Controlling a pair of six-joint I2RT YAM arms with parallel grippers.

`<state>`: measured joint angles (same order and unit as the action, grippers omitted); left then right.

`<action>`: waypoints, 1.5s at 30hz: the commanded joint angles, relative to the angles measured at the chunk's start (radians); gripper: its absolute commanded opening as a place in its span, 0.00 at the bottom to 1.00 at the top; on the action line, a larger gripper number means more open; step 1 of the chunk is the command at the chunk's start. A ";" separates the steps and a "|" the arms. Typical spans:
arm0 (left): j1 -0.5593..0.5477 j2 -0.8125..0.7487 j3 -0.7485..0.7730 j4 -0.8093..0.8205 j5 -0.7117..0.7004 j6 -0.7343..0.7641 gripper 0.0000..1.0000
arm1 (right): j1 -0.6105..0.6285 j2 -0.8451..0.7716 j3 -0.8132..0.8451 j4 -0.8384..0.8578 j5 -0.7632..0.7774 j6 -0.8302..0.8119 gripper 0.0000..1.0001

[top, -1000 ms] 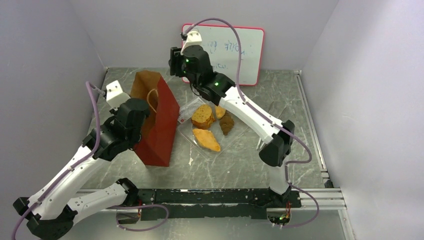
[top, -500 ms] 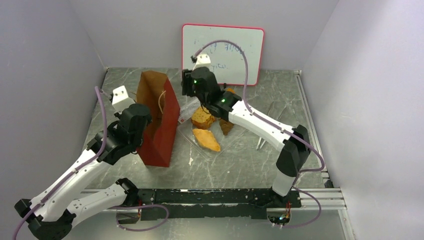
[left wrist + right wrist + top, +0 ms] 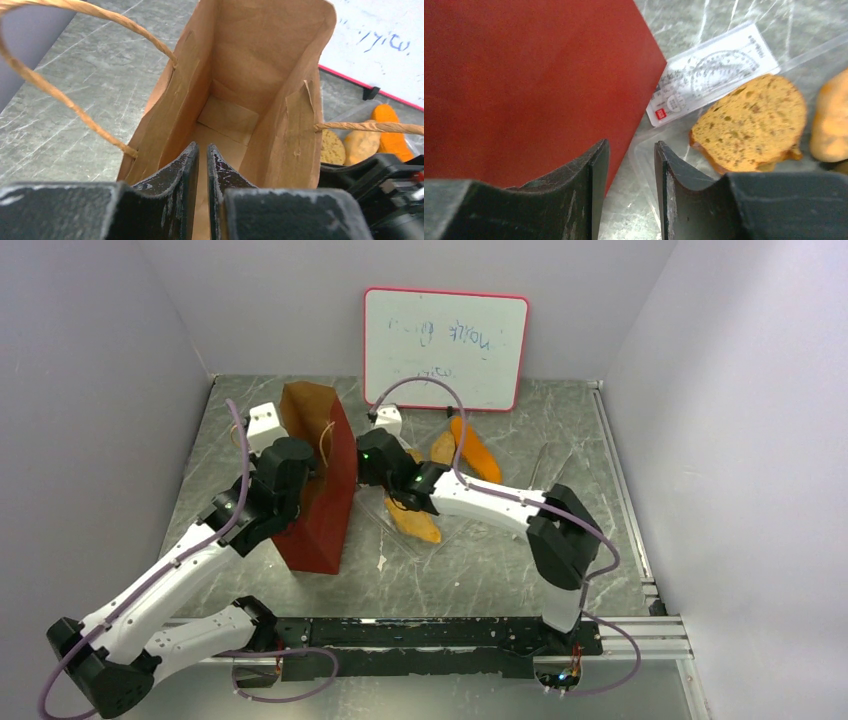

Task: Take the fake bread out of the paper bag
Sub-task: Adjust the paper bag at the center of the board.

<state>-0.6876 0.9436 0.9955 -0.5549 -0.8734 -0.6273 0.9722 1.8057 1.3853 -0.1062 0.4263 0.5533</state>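
The red paper bag (image 3: 322, 502) stands upright at the left of the table. Seen from the left wrist, its brown inside (image 3: 235, 75) holds no bread. My left gripper (image 3: 202, 147) hangs at the bag's mouth, shut on nothing. My right gripper (image 3: 631, 145) is low beside the bag's red right wall (image 3: 524, 75), open, with only table between its fingers. Fake bread lies outside the bag: an orange baguette (image 3: 472, 448), a tan roll (image 3: 441, 447), a yellow-orange wedge (image 3: 415, 523) and a crusty slice (image 3: 751, 122).
A clear plastic tray with a white label (image 3: 714, 70) lies under some of the bread, right of the bag. A whiteboard (image 3: 445, 345) leans on the back wall. The bag's rope handles (image 3: 75, 107) loop out on both sides. A metal rail (image 3: 622, 490) runs along the table's right edge.
My right arm came down from high near the whiteboard to beside the bag's right wall, and its jaws narrowed. The baguette now lies at the back. My left arm sank a little at the bag's mouth.
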 commanded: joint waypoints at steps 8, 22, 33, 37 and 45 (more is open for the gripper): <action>0.108 0.063 -0.021 0.149 0.176 0.090 0.07 | 0.070 0.202 0.047 0.054 -0.075 0.104 0.36; 0.209 0.084 -0.048 0.218 0.302 0.117 0.07 | 0.086 0.372 0.168 0.032 -0.126 0.131 0.36; 0.287 0.063 -0.088 0.247 0.354 0.121 0.07 | 0.070 0.455 0.283 -0.001 -0.108 0.113 0.36; 0.308 0.064 -0.089 0.257 0.368 0.122 0.07 | 0.051 0.475 0.321 -0.014 -0.118 0.101 0.36; 0.341 0.071 -0.090 0.274 0.391 0.117 0.07 | 0.029 0.517 0.406 -0.036 -0.142 0.080 0.37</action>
<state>-0.3637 1.0229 0.9150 -0.3244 -0.5110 -0.5190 1.0096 2.2917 1.7397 -0.1268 0.2947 0.6529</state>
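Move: The paper bag stands with its middle about 5 cm ahead of the left hand, 2 cm to the right and some 13 cm below. From the right hand that middle is about 10 cm left, level fore and aft, and 3 cm lower. Near the right hand, some 16 cm down on the table, the bread slices lie 5 cm ahead and 10 cm right, the flat card pack 9 cm ahead and 3 cm right. Sinking about 12 cm while sweeping 10 cm left, the right hand works down the bag's red right side and pushes it left with its half-open fingers. It draws back a little, then comes forward again, tipping some 10 degrees further down. The left hand, fingers still shut at the bag's mouth, reaches about 5 cm forward and slightly down, then drifts left. ##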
